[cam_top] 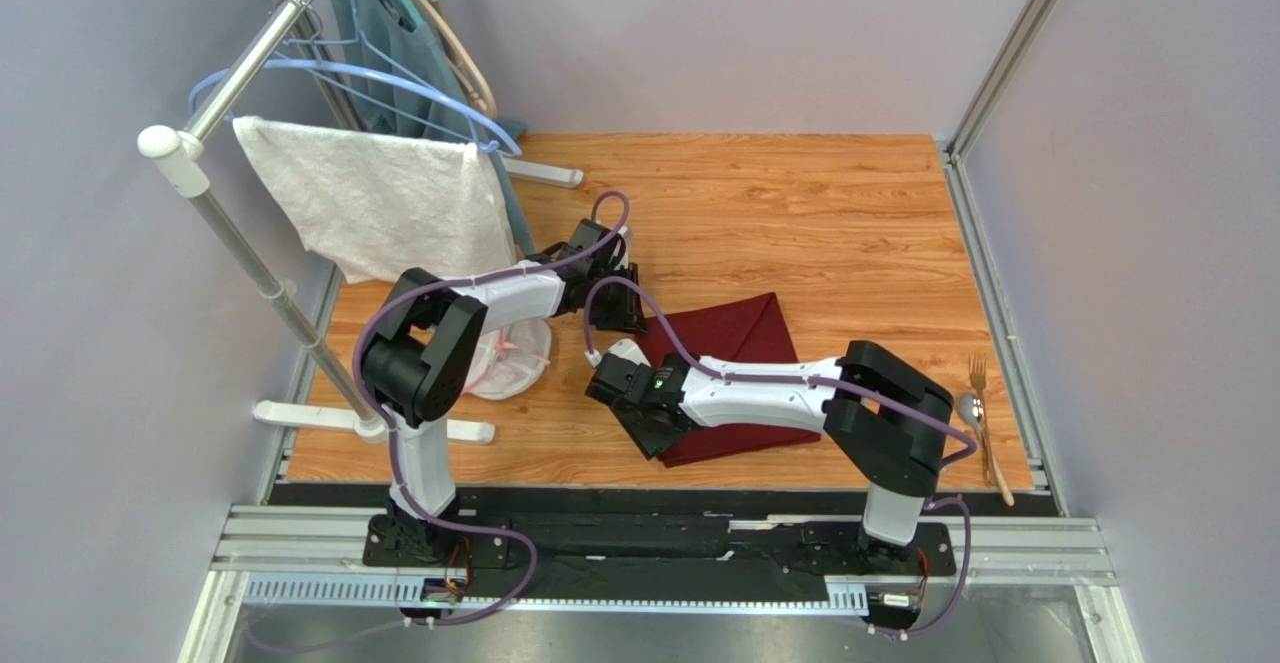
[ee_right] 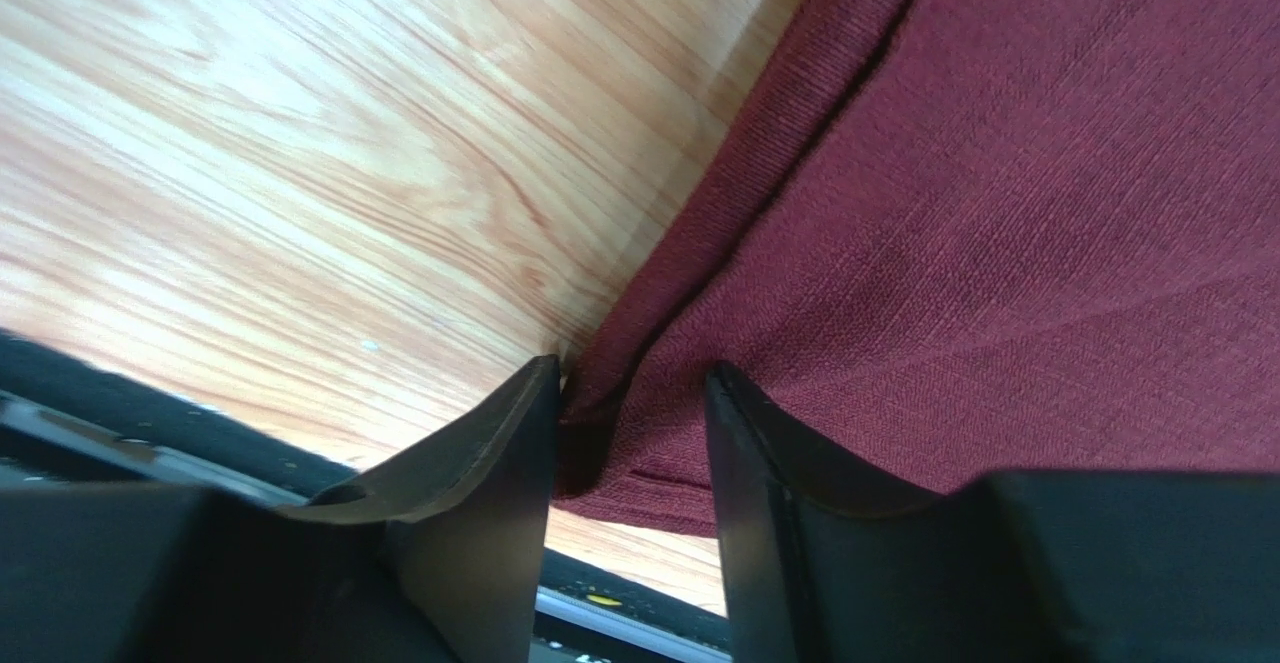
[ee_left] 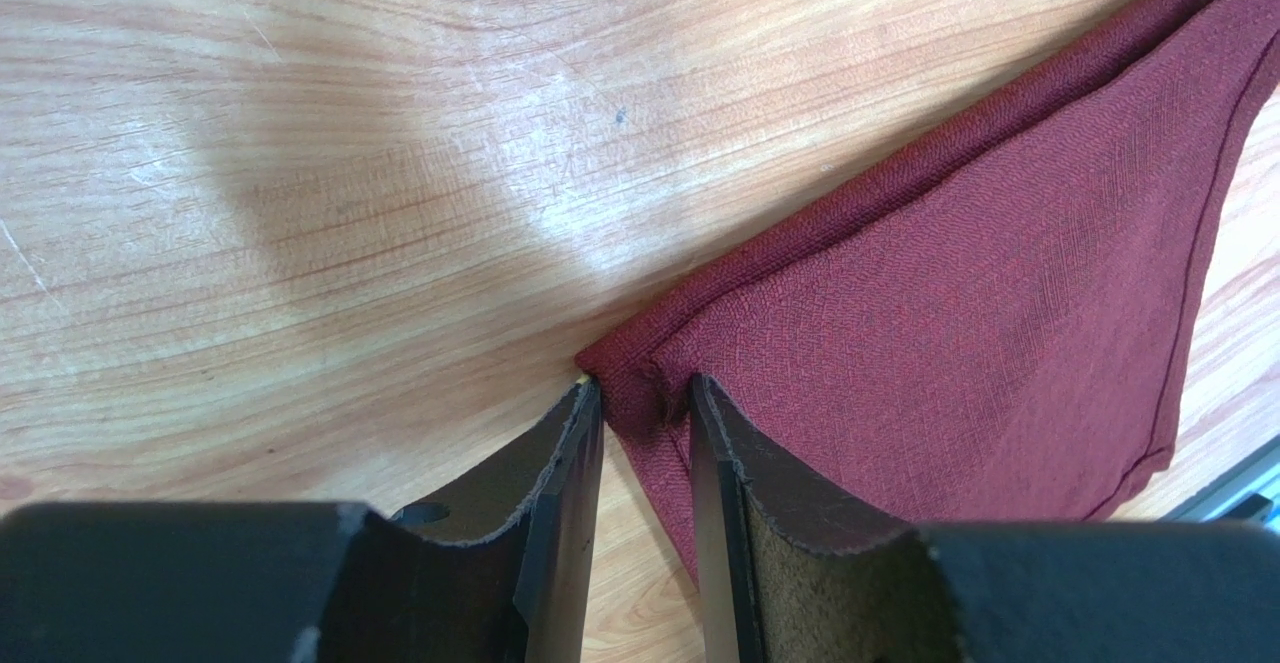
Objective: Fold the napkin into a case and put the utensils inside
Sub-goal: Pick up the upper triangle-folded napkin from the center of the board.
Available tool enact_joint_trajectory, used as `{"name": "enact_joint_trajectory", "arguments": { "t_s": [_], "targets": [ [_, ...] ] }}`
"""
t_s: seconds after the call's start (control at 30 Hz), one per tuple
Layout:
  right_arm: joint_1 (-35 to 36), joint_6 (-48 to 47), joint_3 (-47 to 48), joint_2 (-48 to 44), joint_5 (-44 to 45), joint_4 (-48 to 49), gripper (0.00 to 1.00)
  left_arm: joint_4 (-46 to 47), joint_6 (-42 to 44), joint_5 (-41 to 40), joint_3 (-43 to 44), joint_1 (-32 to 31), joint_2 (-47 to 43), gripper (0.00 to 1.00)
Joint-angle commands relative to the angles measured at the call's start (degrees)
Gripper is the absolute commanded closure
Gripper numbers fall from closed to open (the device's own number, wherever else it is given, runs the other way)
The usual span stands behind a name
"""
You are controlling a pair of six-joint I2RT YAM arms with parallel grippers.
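Observation:
The maroon napkin [cam_top: 744, 336] lies partly folded on the wooden table, its flaps meeting in a point. My left gripper [cam_top: 619, 303] is at its far left corner. In the left wrist view the gripper [ee_left: 646, 393] is partly open around that hemmed corner of the napkin [ee_left: 962, 303]. My right gripper [cam_top: 643, 426] is at the near left corner. In the right wrist view the gripper [ee_right: 631, 378] is closing on a bunched edge of the napkin [ee_right: 977, 213], by the table's front edge. The fork [cam_top: 978, 378] and spoon [cam_top: 972, 411] lie side by side at the table's right edge.
A white towel [cam_top: 383, 198] hangs on a drying rack [cam_top: 271, 288] at the left, with blue hangers [cam_top: 391, 78] behind it. A white cloth bundle [cam_top: 511, 363] sits under my left arm. The rack's foot [cam_top: 376, 423] lies along the near left of the table.

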Motion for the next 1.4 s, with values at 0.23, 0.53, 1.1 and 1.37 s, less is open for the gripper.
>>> {"name": "enact_joint_trajectory", "arguments": {
  "t_s": [0.23, 0.53, 1.1, 1.37],
  "targets": [
    [1.1, 1.1, -2.7, -0.5, 4.1, -1.2, 0.64, -0.3, 0.2, 0.4, -0.2, 0.2, 1.4, 0.64],
    [3.9, 0.6, 3.0, -1.3, 5.5, -6.7, 0.6, -1.0, -0.4, 0.4, -0.5, 0.2, 0.2, 0.53],
    [2.6, 4.4, -11.8, 0.3, -0.2, 6.6, 0.59, -2.6, 0.3, -0.2, -1.1, 0.2, -1.1, 0.43],
    [1.1, 5.3, -15.0, 0.5, -1.6, 10.9, 0.93, -2.5, 0.3, -0.8, -3.9, 0.3, -3.8, 0.38]
  ]
}}
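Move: At the napkin's near-left corner hovers the right hand; the corner lies about 1 cm back of it, 2 cm to its right and 1 cm below. From this hand the far-left corner is some 17 cm ahead and 3 cm left, the near-right corner 3 cm ahead and 21 cm right, the board's front edge 4 cm straight back. The left hand straddles that far-left corner, which lies right at its tips, about 1 cm below. Edging back and to its right by about 2 cm each way, the right hand first rises slightly, then sinks roughly 2 cm onto the near-left corner and closes its fingers, pinching the folded cloth there. Almost in place, the left hand opens its fingers wider around the far-left corner, rising only about half a centimetre. ##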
